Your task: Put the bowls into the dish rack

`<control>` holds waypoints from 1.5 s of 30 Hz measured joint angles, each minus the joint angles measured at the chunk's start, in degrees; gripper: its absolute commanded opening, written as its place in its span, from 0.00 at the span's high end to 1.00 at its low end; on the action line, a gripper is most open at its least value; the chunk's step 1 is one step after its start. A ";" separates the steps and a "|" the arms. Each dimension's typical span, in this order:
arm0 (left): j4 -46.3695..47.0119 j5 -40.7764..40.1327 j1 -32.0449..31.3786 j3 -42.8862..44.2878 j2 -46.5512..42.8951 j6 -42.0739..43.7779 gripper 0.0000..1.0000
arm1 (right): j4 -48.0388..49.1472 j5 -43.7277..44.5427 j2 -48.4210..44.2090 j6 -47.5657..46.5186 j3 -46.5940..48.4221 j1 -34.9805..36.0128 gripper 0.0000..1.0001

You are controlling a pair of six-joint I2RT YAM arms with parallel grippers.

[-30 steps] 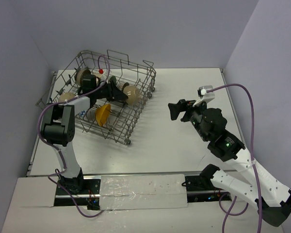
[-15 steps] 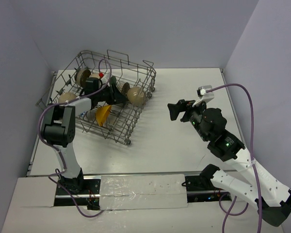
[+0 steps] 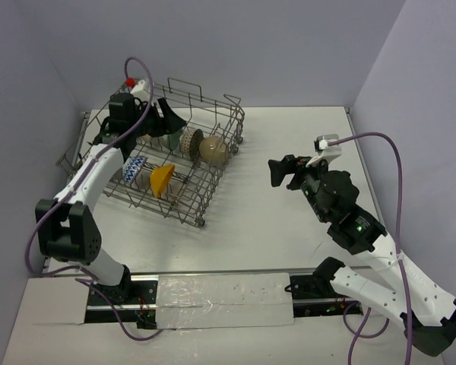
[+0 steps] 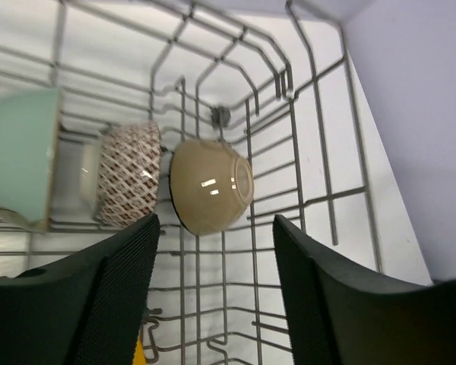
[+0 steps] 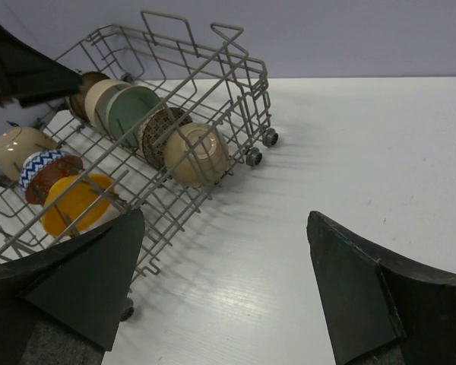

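Note:
The grey wire dish rack (image 3: 234, 122) stands at the far left of the table. Several bowls rest on edge in a row inside it. The beige bowl (image 3: 213, 150) ends the row on the right, next to a brown-patterned bowl (image 3: 188, 139). An orange-yellow bowl (image 3: 162, 180) and a blue-white patterned bowl (image 3: 137, 167) lie nearer the front. My left gripper (image 3: 175, 122) hovers open above the row, holding nothing. In the left wrist view the beige bowl (image 4: 210, 185) lies below the spread fingers (image 4: 129, 289). My right gripper (image 3: 277, 171) hangs open over bare table right of the rack.
In the right wrist view the rack (image 5: 235, 46) stands on small wheels (image 5: 253, 157), its row also holding a pale green bowl (image 5: 133, 106) and a cream bowl (image 5: 99, 95). Walls close the table at the back and on both sides.
My left gripper let go of the beige bowl, opened wider, then rose and drew back toward the rack's far left. The beige bowl stays in the row. The right arm barely shifted.

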 measured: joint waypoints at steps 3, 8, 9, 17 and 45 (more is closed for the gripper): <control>-3.52 -5.70 -0.02 2.16 -5.03 1.81 0.20 | -0.70 1.81 -0.50 -0.48 0.57 0.00 0.04; -9.38 -18.16 0.00 3.28 -16.11 5.44 0.01 | -2.86 6.51 -2.05 -1.55 3.34 0.00 0.03; -9.97 -20.90 -0.02 3.10 -19.06 6.25 0.01 | -3.17 7.67 -2.71 -1.90 3.85 0.00 0.02; -12.41 -36.13 -0.02 -0.22 -43.12 12.17 0.01 | -5.40 16.35 -7.69 -4.79 7.89 0.00 0.01; -23.23 -49.35 -0.02 -16.33 -70.75 11.15 0.01 | -2.69 23.76 -23.17 -11.82 4.42 0.00 0.03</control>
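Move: The left gripper hangs empty over the rack. The last beige bowl, at the rack's right end, is about 2 cm back, 7 cm right and 15 cm below. The speckled bowl sits almost straight below, just 1 cm ahead; the green bowl is 4 cm ahead and 8 cm left, the yellow one 12 cm back and 9 cm left. From the right gripper the beige bowl is some 18 cm ahead, 17 cm left and 22 cm below. Bring the empty left gripper up and away from the seated bowls, swinging back about 27 cm and left 20 cm over the rack towards its near left side, sinking slightly after the rise; open the fingers fully and turn them counter-clockwise and upwards. Draw the open right gripper away from the rack, right, up and back, turning it clockwise some 25 degrees. ##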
